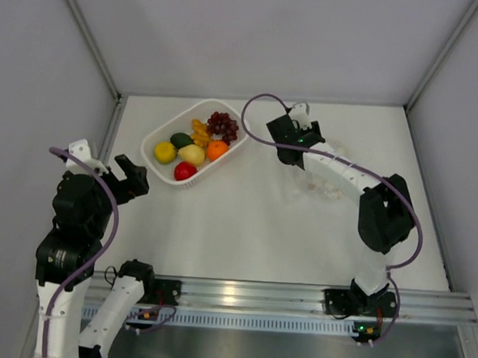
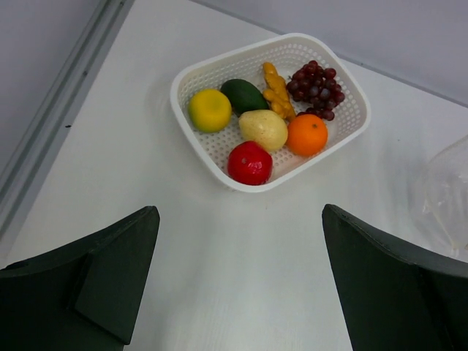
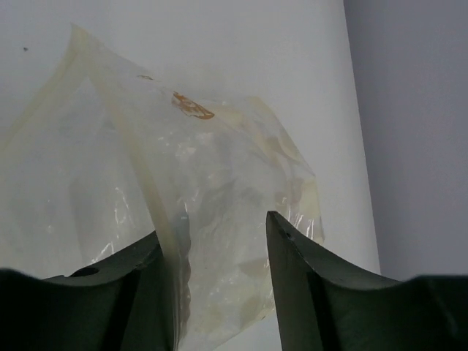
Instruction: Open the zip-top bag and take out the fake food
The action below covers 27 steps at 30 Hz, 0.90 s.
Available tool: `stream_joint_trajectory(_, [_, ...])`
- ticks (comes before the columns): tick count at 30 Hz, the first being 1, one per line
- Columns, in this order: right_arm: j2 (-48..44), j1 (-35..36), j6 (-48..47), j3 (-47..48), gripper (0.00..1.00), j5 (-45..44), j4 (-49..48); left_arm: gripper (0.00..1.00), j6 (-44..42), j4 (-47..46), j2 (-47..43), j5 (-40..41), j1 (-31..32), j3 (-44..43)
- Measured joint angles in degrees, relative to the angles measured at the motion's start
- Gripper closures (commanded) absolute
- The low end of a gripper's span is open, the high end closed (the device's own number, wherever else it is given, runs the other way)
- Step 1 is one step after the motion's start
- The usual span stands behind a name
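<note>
The zip-top bag [image 1: 323, 182] lies crumpled and empty on the table at the right, and its edge shows in the left wrist view [image 2: 446, 196]. My right gripper [image 1: 294, 156] hangs over it. In the right wrist view its jaws [image 3: 212, 225] stand apart, with the bag [image 3: 205, 161] between them and a fold against the left finger. The fake food lies in the white basket [image 1: 155, 138]: a red apple [image 2: 248, 162], an orange [image 2: 306, 134], a lemon, a pale yellow piece [image 2: 210, 110], an avocado [image 2: 243, 95], grapes [image 2: 314, 82] and an orange-yellow piece [image 2: 276, 91]. My left gripper [image 1: 137, 181] stands open near the basket, holding nothing [image 2: 240, 212].
The basket [image 2: 180, 79] sits at the back left of the table. Grey walls close in the left, back and right sides. A metal rail [image 1: 280, 299] with both arm bases runs along the near edge.
</note>
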<state>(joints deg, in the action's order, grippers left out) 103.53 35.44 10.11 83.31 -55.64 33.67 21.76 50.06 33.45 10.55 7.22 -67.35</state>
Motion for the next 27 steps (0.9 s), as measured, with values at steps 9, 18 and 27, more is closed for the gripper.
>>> stream_joint_trajectory(9, [0.87,3.19,2.69,6.43,0.14,0.79,6.21,0.01,-0.83,2.36,-1.20,7.54,0.00,4.83])
stream_joint_trajectory(18, [-27.58,3.41,2.49,-3.04,0.01,9.68,4.59,0.01,-1.22,2.58,-2.82,9.79,0.00,4.87])
stream_joint_trajectory(27, [-56.08,3.43,3.02,-18.53,0.00,11.72,4.31,0.01,-4.52,2.71,-5.44,6.80,0.00,4.52])
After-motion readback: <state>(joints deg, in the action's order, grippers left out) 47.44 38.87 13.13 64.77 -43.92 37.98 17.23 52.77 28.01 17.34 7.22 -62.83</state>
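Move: The bag's middle lies almost directly under the right gripper, about 1 cm ahead, 2 cm to its right and 14 cm below, with the mouth edge still up by the part-open fingers. The orange is roughly 30 cm to the right hand's left and 2 cm ahead, the grapes 29 cm left and 9 cm ahead. From the left gripper the bag lies some 22 cm ahead, 44 cm right and 31 cm below. Finish opening the right fingers while easing the gripper about 3 cm left, so the bag's edge comes free. Then draw the hand back and up, away from the bag, roughly 15 cm each way, swinging right as well; tip the fingers up and roll the hand's left side upward. Let the empty, open left gripper sink and shift left about 3 cm. ##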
